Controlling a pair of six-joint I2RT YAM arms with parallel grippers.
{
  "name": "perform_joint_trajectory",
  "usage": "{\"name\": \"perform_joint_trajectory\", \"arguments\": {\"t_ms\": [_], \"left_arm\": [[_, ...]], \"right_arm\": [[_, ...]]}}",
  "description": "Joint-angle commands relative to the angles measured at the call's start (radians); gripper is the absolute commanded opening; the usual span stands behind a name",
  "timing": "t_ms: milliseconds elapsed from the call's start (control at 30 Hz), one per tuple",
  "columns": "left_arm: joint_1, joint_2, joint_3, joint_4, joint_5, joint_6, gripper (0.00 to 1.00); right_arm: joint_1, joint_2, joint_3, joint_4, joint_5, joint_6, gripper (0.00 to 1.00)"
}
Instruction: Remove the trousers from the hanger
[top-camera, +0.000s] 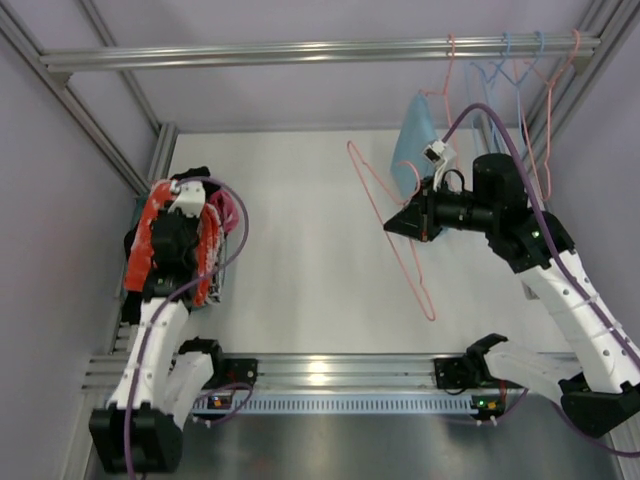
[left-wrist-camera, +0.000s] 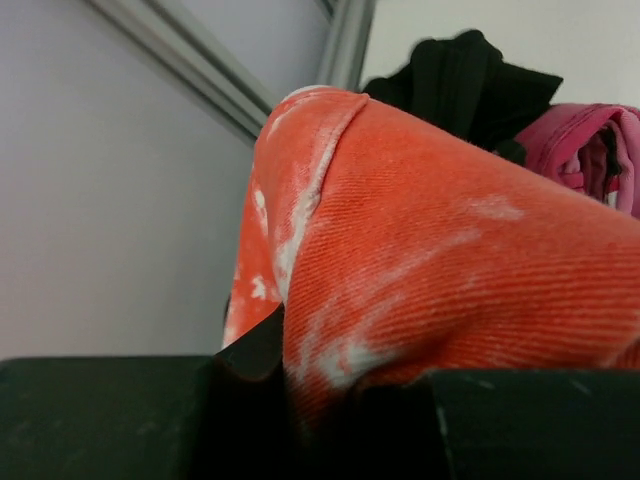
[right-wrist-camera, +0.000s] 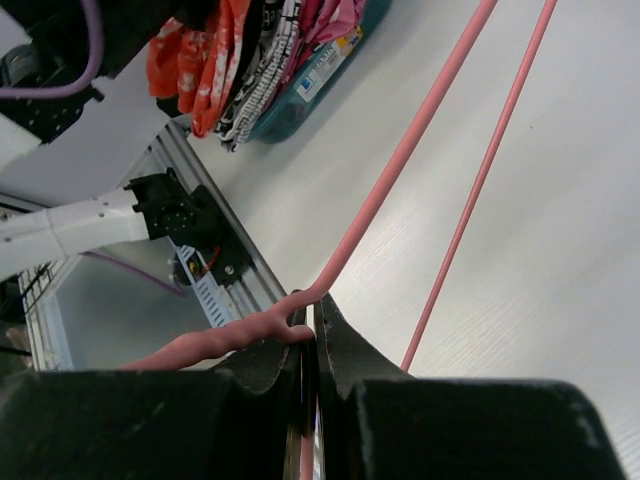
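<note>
The orange-red trousers with white blotches hang draped over my left gripper, above the clothes bin at the table's left edge. In the left wrist view the cloth fills the middle and right of the frame and is pinched between the jaws of the left gripper. Black cloth lies behind it. My right gripper is held over the table's right half. It is shut on the bare pink wire hanger. In the right wrist view the right gripper clamps the hanger by its twisted neck.
A teal bin piled with clothes stands at the left edge, with a pink garment in it. A light blue garment and several empty wire hangers hang from the rail at the back right.
</note>
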Motion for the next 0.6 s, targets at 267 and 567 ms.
{"name": "perform_joint_trajectory", "arguments": {"t_ms": [267,567], "left_arm": [[0.006,0.447,0.235,-0.003,0.164,-0.106,0.2],[0.007,0.249,0.278,-0.34,0.402,-0.136,0.87]], "right_arm": [[-0.022,-0.093,0.088,-0.104,0.045,-0.13,0.0],[-0.103,-0.176,0.175,-0.203,0.041,-0.179,0.0]]}}
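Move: The left hand holds the red trousers just over the tub of clothes, whose middle lies about 3 cm ahead, 2 cm right and 15 cm below; the pink bundle is some 6 cm ahead and 9 cm right, 12 cm down. The right hand grips the empty pink hanger. The rod's empty-hanger spot is roughly 18 cm ahead, 14 cm right and 22 cm up, the blue trousers 12 cm ahead, 5 cm right and 5 cm lower. The left fingers carry the pinched red trousers about 7 cm forward and a little down over the tub, then spread wide to release the cloth while easing back and right, tipping down some 15 degrees. The right hand keeps its grip on the pink hanger and draws it about 4 cm right and 4 cm up, slightly back, towards the empty-hanger side. ##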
